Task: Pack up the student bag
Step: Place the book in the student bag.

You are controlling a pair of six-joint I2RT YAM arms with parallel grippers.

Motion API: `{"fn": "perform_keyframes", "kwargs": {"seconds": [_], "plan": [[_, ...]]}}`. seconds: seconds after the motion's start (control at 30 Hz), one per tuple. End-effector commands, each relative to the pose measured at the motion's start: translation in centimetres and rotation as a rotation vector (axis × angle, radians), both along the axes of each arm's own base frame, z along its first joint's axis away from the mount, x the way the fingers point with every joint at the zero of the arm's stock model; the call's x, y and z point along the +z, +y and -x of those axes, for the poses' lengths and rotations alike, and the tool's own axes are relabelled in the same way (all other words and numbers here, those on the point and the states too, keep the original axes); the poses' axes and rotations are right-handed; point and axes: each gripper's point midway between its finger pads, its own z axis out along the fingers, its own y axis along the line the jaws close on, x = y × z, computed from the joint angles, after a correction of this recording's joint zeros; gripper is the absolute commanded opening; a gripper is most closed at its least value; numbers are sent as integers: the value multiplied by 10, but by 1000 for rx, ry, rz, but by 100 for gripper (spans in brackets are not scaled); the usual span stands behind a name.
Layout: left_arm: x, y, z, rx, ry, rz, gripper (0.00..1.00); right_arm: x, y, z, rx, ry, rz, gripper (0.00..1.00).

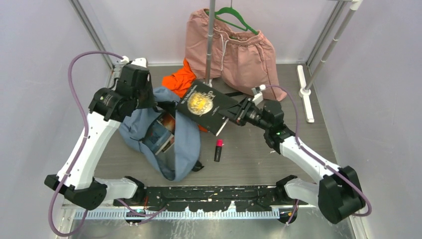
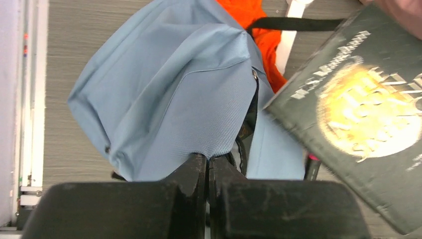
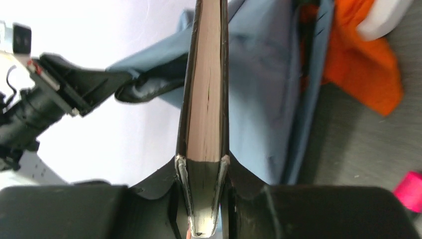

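Observation:
The student bag (image 1: 184,149), grey-blue and soft, lies open on the table left of centre, with a printed item (image 1: 161,133) showing inside its mouth. My left gripper (image 1: 150,102) is shut on a fold of the bag's fabric (image 2: 174,89) at the upper rim; in the left wrist view the fingertips (image 2: 199,167) pinch the cloth together. My right gripper (image 1: 233,114) is shut on a dark hardcover book (image 1: 203,105) with a gold emblem, held tilted to the right of the bag's opening. The right wrist view shows the book (image 3: 206,99) edge-on between the fingers.
A black marker with a pink cap (image 1: 218,149) lies on the table right of the bag. An orange cloth (image 1: 180,79) sits behind the bag. Pink shorts (image 1: 234,50) hang from a green hanger by a metal pole (image 1: 211,40) at the back.

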Motion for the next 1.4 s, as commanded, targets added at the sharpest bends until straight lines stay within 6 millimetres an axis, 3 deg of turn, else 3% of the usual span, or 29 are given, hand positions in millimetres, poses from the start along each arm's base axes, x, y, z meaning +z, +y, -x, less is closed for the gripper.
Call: {"fn": "perform_keyframes", "kwargs": {"seconds": [0.0, 0.13, 0.27, 0.4, 0.53, 0.63, 0.77, 0.97, 1.3, 1.33, 1.37], "plan": [[30, -15, -24, -37, -111, 69, 0, 84, 45, 45, 265, -240, -180, 1], [28, -15, -31, -32, -105, 82, 0, 69, 73, 65, 370, -198, -165, 1], [26, -17, -32, -48, -93, 113, 0, 49, 85, 67, 402, -151, -118, 1], [26, -17, -29, -50, -90, 134, 0, 23, 93, 55, 390, -112, -34, 1], [32, -14, -25, -50, -123, 159, 0, -28, 94, 33, 321, -43, 154, 1], [33, -16, -21, -72, -118, 181, 0, -51, 95, 22, 290, 7, 218, 1], [29, -25, -19, -112, -103, 210, 0, -52, 110, 15, 293, 8, 223, 1], [15, -38, -20, -151, -68, 257, 0, -47, 149, 6, 229, -31, 182, 1], [9, -46, -17, -163, -55, 303, 0, -64, 238, -31, 93, 67, 32, 1], [9, -46, -18, -160, -56, 306, 0, -65, 253, -32, 127, 73, 16, 6], [8, -46, -19, -156, -56, 306, 0, -63, 269, -28, 191, 63, 0, 21]]}}
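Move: The student bag's opening is about 29 cm to the left of the right hand, which already holds the book, some 5 cm nearer the base and 19 cm lower. The marker lies roughly 5 cm left, 10 cm back and 24 cm below that hand; the orange cloth is 26 cm left and 25 cm ahead on the table. From the left hand, already pinching the raised rim, the opening is about 6 cm back, straight below by 26 cm. The book, still gripped in the right hand, swings left and back over the bag's near side, turning some 20 degrees counter-clockwise, then goes down and a little forward, and finally is pushed left into the opening: about 22 cm left and 12 cm down in all. The left hand keeps the rim pinched and held up, easing a few centimetres right and down while its wrist rolls slightly. ##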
